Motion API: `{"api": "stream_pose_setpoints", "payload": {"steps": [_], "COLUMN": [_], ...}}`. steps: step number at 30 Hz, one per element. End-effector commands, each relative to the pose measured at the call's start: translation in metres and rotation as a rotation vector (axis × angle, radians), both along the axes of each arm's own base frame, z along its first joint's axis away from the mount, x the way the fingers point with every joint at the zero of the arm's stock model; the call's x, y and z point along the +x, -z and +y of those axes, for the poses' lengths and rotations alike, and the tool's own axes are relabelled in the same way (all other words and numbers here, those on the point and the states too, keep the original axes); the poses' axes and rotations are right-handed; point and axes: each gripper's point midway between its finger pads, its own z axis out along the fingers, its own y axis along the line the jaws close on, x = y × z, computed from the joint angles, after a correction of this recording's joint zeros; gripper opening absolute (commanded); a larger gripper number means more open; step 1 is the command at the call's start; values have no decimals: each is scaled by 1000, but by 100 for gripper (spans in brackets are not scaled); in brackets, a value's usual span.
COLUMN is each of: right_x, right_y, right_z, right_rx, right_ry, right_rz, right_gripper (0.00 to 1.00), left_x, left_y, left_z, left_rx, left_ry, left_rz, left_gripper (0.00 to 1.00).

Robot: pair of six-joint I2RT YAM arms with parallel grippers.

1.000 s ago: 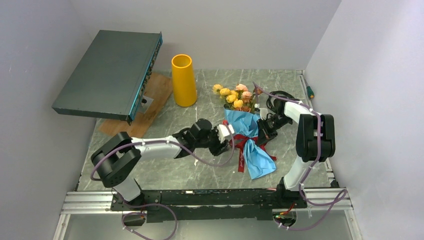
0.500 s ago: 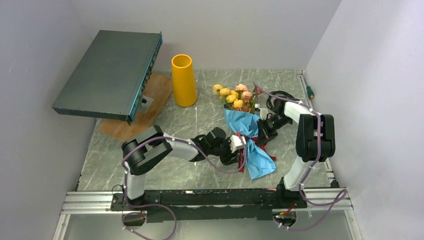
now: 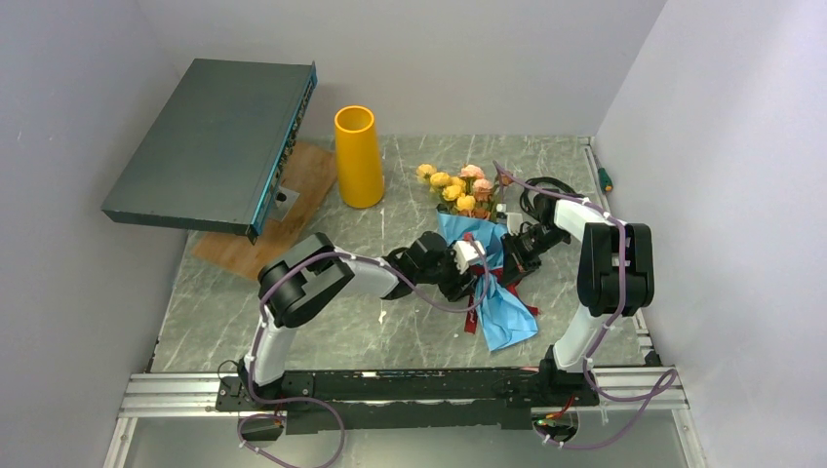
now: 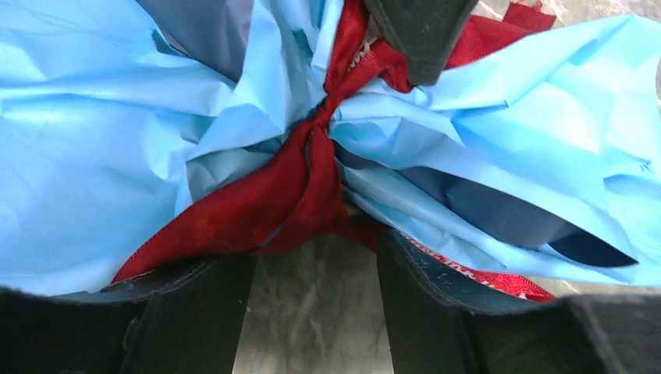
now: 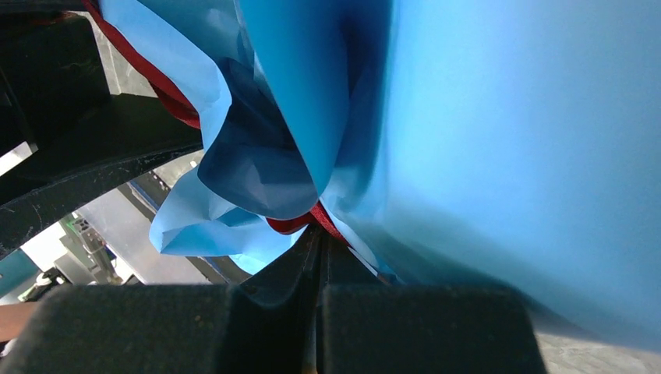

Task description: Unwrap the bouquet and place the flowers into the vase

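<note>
The bouquet [image 3: 499, 310] lies on the marble table, its blue paper [image 4: 93, 156] cinched by a dark red ribbon [image 4: 304, 179]. The flowers [image 3: 462, 190], yellow and pink roses, stick out of its far end. My left gripper [image 3: 475, 261] is at the tied waist, open, its fingers [image 4: 195, 312] straddling bare table just short of the knot. From the right, my right gripper [image 3: 514, 255] is shut on a strand of the ribbon [image 5: 296, 224] beside the blue paper [image 5: 507, 156]. Its fingertip [image 4: 421, 39] shows above the knot. The orange-yellow vase [image 3: 359, 156] stands upright at the back left.
A flat grey box [image 3: 215, 141] leans over a wooden board [image 3: 297, 185] at the far left. Dark cables [image 3: 541, 190] coil behind the right gripper. A small green and orange object [image 3: 606, 180] lies by the right wall. A metal rail [image 3: 390, 385] runs along the near edge.
My left arm has swung right, and its gripper has moved from the bouquet's left side onto the tied waist. The right arm and the bouquet have barely moved.
</note>
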Motion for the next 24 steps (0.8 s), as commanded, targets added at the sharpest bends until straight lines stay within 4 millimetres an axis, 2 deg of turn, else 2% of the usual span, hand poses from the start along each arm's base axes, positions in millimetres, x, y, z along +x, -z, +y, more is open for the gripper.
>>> {"api": "stream_pose_setpoints", "payload": {"steps": [1, 5, 9, 11, 13, 15, 18, 22, 23, 24], "right_x": [-3, 0, 2, 3, 4, 4, 5, 1, -1, -3], "right_y": [-2, -4, -8, -9, -12, -15, -19, -20, -21, -23], "right_z": [1, 0, -3, -6, -8, -10, -14, -15, -15, -15], "right_rx": [9, 2, -13, -25, -32, -32, -37, -36, -32, -26], "right_ry": [-12, -16, -30, -36, -41, -38, -39, -55, -62, -66], "right_rz": [-8, -15, -28, -34, -36, -34, -40, -28, -20, -14], "right_gripper": [0, 0, 2, 9, 19, 24, 25, 22, 23, 30], "left_x": [13, 14, 11, 12, 16, 18, 17, 16, 16, 16], "left_y": [-10, -5, -2, 0, 3, 5, 2, 2, 2, 1], "left_z": [-16, -15, 1, 12, 21, 26, 27, 27, 28, 29], "left_rx": [-42, -24, 3, 19, 46, 62, 60, 63, 65, 65], "left_ry": [-11, -33, -65, -81, -102, -119, -117, -114, -116, -118], "left_rz": [-13, 24, 84, 92, 85, 81, 82, 86, 86, 86], "left_gripper": [62, 50, 35, 26, 13, 0, 0, 0, 0, 0]}}
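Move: Just off the left hand's open fingertips lies the near loop of the red ribbon bow, about 2 cm ahead and 1 cm to the right; the knot sits level ahead and some 5 cm to the right, the wrapper's blue tail roughly 6 cm back and 6 cm right, the flower heads about 23 cm ahead and 2 cm left. From the right hand, shut on ribbon beside the knot, that loop is roughly 4 cm ahead and 8 cm left, the knot 3 cm ahead and 4 cm left. Sliding forward about 2 cm along the side of the bouquet, the left hand shuts its fingers fully and pinches the red loop, then draws some 2 cm to the left, away from the knot, turning slightly counter-clockwise. As it closes, the right hand opens to about a quarter, easing its pinch on the ribbon, and lifts about 1 cm while drifting left. ##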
